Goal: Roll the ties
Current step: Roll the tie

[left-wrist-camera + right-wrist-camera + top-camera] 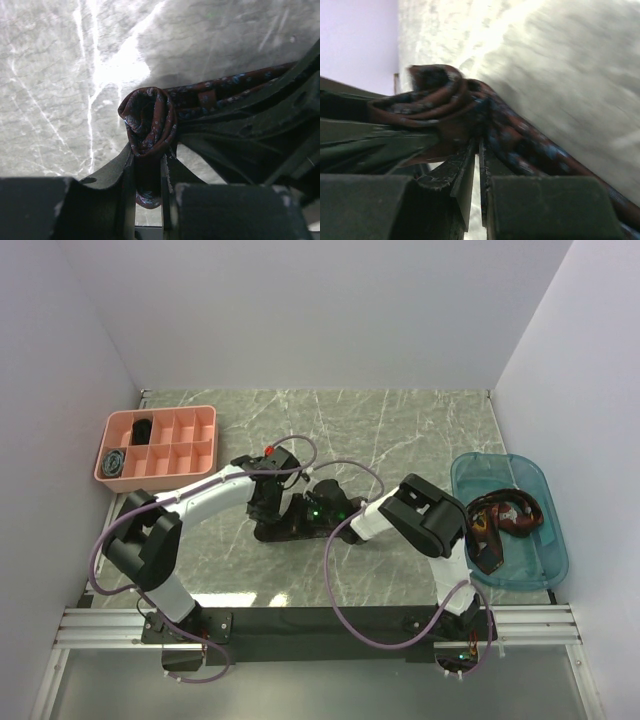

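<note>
A dark brown-maroon patterned tie (285, 532) lies mid-table between my two grippers. In the left wrist view its end is wound into a small coil (148, 119), and my left gripper (148, 162) is shut on that coil from below. The rest of the strip (225, 87) runs off to the right. In the right wrist view my right gripper (479, 144) has its jaws almost together, the tips pinched into the folded tie (445, 100) right beside the coil. From above, the left gripper (268, 502) and right gripper (318, 508) nearly touch.
A pink divided organizer (110, 445) at the back left holds a black coil (143, 429) and a grey-blue coil (115, 460). A blue tray (480, 472) on the right holds another maroon tie (505, 520), loose. Purple cables (335, 580) loop over the table's front.
</note>
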Tool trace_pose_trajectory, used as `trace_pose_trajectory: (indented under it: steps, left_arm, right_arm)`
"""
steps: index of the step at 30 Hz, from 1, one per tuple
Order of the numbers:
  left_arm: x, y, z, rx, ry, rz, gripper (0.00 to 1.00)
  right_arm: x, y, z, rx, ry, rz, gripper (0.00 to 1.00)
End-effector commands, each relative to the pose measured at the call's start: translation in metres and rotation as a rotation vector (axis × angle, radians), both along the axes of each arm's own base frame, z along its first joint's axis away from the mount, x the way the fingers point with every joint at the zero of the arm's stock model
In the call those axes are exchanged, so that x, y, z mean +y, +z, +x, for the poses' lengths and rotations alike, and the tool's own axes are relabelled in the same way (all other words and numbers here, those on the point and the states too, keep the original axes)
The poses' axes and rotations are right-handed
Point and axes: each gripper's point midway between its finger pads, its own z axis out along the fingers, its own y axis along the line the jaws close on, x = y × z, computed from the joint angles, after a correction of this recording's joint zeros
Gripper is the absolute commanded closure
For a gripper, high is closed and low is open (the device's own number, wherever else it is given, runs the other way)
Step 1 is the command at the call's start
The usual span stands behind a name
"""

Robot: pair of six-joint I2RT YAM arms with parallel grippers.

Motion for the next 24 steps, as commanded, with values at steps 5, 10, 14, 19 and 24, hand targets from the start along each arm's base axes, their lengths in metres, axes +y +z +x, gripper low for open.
trace_pose_trajectory:
  steps: [5, 10, 14, 19, 24]
  left_arm:
    - [-0.036, 0.001, 0.004, -0.026, -0.04, -0.091, 0.94]
    - [-0.048, -0.007, -0.002, -0.01, -0.065, -0.081, 0.95]
    - [-0.052, -0.018, -0.007, 0.01, -0.078, -0.063, 0.96]
    - [-0.054, -0.024, -0.008, 0.017, -0.073, -0.065, 0.96]
    - [-0.058, -0.022, -0.008, 0.009, -0.081, -0.08, 0.96]
  right_arm:
    - [-0.003, 0.002, 0.002, -0.016, -0.049, -0.014, 0.86]
    - [-0.012, 0.004, 0.002, -0.029, -0.062, -0.018, 0.86]
    - [-0.027, 0.013, 0.005, -0.059, -0.117, -0.017, 0.87]
    - [-0.052, 0.017, 0.011, -0.09, -0.229, -0.052, 0.87]
    - [-0.073, 0.01, 0.016, -0.076, -0.314, -0.082, 0.87]
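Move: The left gripper, pointing down, already holds the tie's rolled end, about 1 cm ahead of and 1 cm below its hand point. The middle of the tie's flat strip lies roughly 10 cm to its right, 1 cm ahead and 4 cm below. From the right gripper, nearly shut and pointing left, the rolled end sits about 3 cm to the left, level fore and aft, 1 cm higher; the strip's middle is some 6 cm to the right, straight beside it, 2 cm lower. Keep the left gripper's pinch on the rolled end and carry it right along the tie strip, about 4 cm, sinking nearly 2 cm on the way to lay it down on the tie. Let the right gripper dip slightly by the roll and wait, then draw it right over the strip by about 6 cm, turning some 10 degrees clockwise, fingers still nearly shut. ##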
